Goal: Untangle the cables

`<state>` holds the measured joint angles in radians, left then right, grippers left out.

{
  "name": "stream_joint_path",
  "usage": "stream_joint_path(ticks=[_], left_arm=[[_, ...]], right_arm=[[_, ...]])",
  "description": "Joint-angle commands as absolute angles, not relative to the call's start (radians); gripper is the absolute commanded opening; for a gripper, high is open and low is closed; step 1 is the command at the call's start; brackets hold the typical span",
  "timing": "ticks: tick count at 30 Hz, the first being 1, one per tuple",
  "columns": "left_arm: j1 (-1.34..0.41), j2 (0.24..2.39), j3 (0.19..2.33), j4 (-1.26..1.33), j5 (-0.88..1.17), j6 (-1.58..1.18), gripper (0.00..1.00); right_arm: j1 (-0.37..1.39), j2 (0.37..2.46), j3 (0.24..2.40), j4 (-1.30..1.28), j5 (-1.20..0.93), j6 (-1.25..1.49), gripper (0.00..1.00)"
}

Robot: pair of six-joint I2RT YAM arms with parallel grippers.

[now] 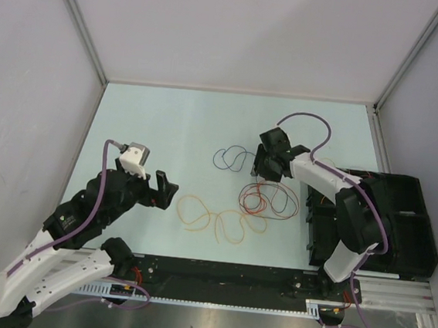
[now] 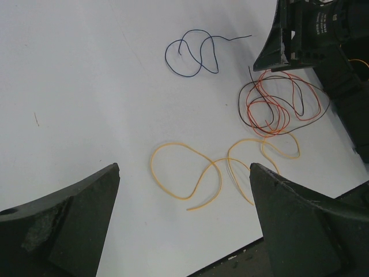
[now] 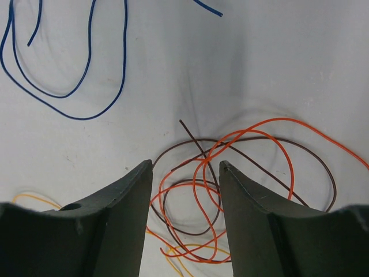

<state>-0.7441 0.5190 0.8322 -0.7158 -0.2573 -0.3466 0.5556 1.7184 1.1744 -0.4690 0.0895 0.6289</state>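
Note:
The cables lie on the pale table. A dark blue cable (image 1: 231, 159) (image 3: 90, 57) lies apart at the back. The red cable (image 1: 266, 202) (image 3: 287, 151) and the black cable (image 3: 329, 173) loop through each other. The orange-yellow cable (image 1: 217, 220) (image 2: 196, 167) curls nearer the front, one end reaching the red-black tangle. My right gripper (image 1: 263, 170) (image 3: 185, 163) is low over that tangle, its jaws partly closed astride red and black strands with a gap still showing. My left gripper (image 1: 166, 190) (image 2: 184, 166) hovers wide open, left of the orange-yellow cable, holding nothing.
A black bin (image 1: 400, 220) stands at the right edge of the table, behind the right arm. Purple hoses run along both arms. Grey walls close in the back and sides. The table's black front rail (image 2: 242, 257) shows under the left gripper.

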Motion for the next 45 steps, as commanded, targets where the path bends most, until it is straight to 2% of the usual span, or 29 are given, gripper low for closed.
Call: stream_joint_path(ticks=[1, 10, 13, 16, 21, 28, 35, 42, 45], left_arm=[[-0.747, 0.52, 0.83, -0.686, -0.25, -0.325, 1.0], [-0.736, 0.522, 0.83, -0.683, -0.249, -0.325, 1.0], [-0.73, 0.526, 0.828, -0.681, -0.245, -0.324, 1.0], [-0.718, 0.529, 0.827, -0.68, -0.241, -0.322, 1.0], [-0.696, 0.523, 0.825, -0.673, -0.224, -0.314, 1.0], [-0.661, 0.52, 0.822, -0.666, -0.212, -0.308, 1.0], [-0.65, 0.515, 0.821, -0.664, -0.204, -0.305, 1.0], [-0.649, 0.511, 0.821, -0.663, -0.207, -0.305, 1.0], [-0.649, 0.512, 0.821, -0.661, -0.206, -0.305, 1.0]], right_arm=[[0.551, 1.756, 1.18, -0.429, 0.107, 0.658, 0.54], [0.555, 1.807, 1.18, -0.428, 0.124, 0.673, 0.5], [0.552, 1.818, 1.178, -0.416, 0.126, 0.676, 0.43], [0.549, 1.831, 1.18, -0.408, 0.117, 0.673, 0.29], [0.546, 1.845, 1.18, -0.414, 0.115, 0.669, 0.22], [0.546, 1.787, 1.18, -0.426, 0.132, 0.663, 0.0], [0.558, 1.623, 1.253, -0.543, 0.135, 0.635, 0.0], [0.594, 1.415, 1.417, -0.558, 0.078, 0.527, 0.0], [0.632, 1.355, 1.552, -0.557, 0.096, 0.474, 0.0]])
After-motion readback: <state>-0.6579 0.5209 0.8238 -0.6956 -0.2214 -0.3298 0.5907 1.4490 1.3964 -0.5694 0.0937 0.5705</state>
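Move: Just under the right fingers, about 4 cm down, lies the far edge of the red cable's loose coil. The coil's middle is some 5 cm back and 4 cm to the right. The dark cable runs through that coil, centred about 5 cm back and 5 cm right of the hand. The blue cable lies roughly 8 cm ahead and 9 cm left, the orange one 13 cm back and 11 cm left. From the left hand the red coil is about 11 cm ahead, 29 cm right and 22 cm below. Sinking some 4 cm almost straight down onto the far edge of the coil, the right hand shuts its half-open fingers and pinches the red cable. It then rises quickly by about 22 cm away from the table, keeping the cable in its closed tips, while the wrist tips up so the fingers point more forward. ##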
